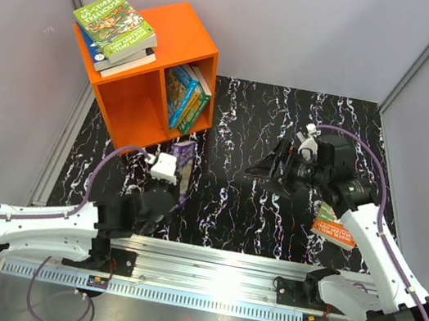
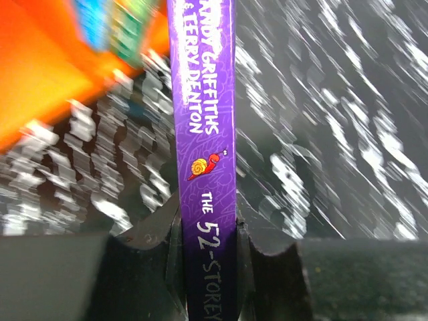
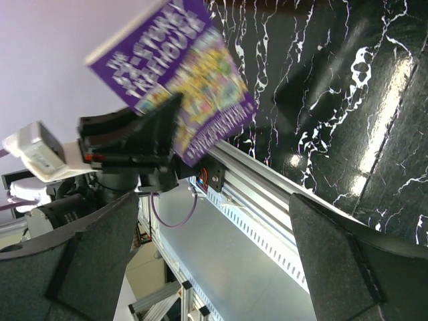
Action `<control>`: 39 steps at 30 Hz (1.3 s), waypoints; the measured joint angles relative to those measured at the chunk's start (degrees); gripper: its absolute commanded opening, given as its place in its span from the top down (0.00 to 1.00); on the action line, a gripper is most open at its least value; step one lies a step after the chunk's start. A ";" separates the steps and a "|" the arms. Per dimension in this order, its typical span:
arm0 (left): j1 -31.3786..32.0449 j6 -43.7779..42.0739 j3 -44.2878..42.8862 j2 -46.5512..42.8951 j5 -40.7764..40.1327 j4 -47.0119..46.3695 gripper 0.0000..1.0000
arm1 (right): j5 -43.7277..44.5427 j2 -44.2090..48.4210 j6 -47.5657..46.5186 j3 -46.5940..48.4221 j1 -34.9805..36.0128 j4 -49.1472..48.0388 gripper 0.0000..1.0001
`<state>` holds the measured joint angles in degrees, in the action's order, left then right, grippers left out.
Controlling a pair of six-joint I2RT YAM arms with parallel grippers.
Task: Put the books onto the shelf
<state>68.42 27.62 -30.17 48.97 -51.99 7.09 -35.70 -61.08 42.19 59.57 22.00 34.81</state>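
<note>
My left gripper (image 1: 172, 176) is shut on a purple book (image 1: 183, 162), held upright on edge above the mat in front of the orange shelf (image 1: 125, 99). In the left wrist view the purple spine (image 2: 206, 134) runs up between both fingers (image 2: 150, 261), and the shelf (image 2: 33, 80) lies blurred at upper left. Several books (image 1: 186, 97) stand in the shelf's right compartment, and more books (image 1: 115, 27) are stacked on its top. My right gripper (image 1: 261, 169) hangs open and empty over the mat's middle. The right wrist view shows its wide gripper (image 3: 214, 267) facing the purple book (image 3: 177, 73).
An orange-covered book (image 1: 335, 230) lies on the black marbled mat (image 1: 287, 123) under my right arm. The shelf's left compartment (image 1: 129, 104) holds nothing I can see. Grey walls close in the back and both sides. A metal rail (image 1: 213, 260) runs along the near edge.
</note>
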 measured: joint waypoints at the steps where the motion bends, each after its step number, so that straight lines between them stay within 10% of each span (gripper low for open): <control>1: 0.07 -1.95 0.74 -0.42 -2.62 -1.90 1.00 | 0.00 -0.13 0.11 -0.15 0.00 0.04 0.00; 8: -0.72 -31.58 11.96 -10.01 -17.57 -33.05 1.00 | 0.02 -0.74 -0.50 -0.17 0.00 1.31 0.00; 17: -13.35 -51.80 19.26 -11.37 -16.20 -58.73 1.00 | -1.18 -4.52 -1.44 -0.79 0.00 2.03 0.01; 39: -38.91 -57.79 10.67 28.85 11.96 -74.84 1.00 | -3.17 -13.51 -1.66 -1.49 2.21 1.81 0.02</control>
<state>29.52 -30.17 -19.51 77.82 -40.03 -67.75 -38.87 -74.59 40.53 58.08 24.21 36.62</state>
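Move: The left gripper holds the purple 52-Storey book by its spine. The shelf's empty left compartment lies about 22 cm ahead, 16 cm left and slightly lower. The books standing in the right compartment are some 27 cm ahead and 2 cm left, also a little lower. The stack on the shelf top is roughly 24 cm ahead, 20 cm left and 16 cm above. From the idle right hand, the left compartment lies about 22 cm ahead, 38 cm left and 11 cm below. Swing the left gripper left about 15 cm while rising some 7 cm, keeping the pinch on the spine, and turn the fingers about 30 degrees counter-clockwise towards the left compartment. Then drive forward about 10 cm, dipping some 5 cm and rolling the hand's left side up, to feed the book in left of the divider. Lower the empty, open right hand about 7 cm, tipping it down. ##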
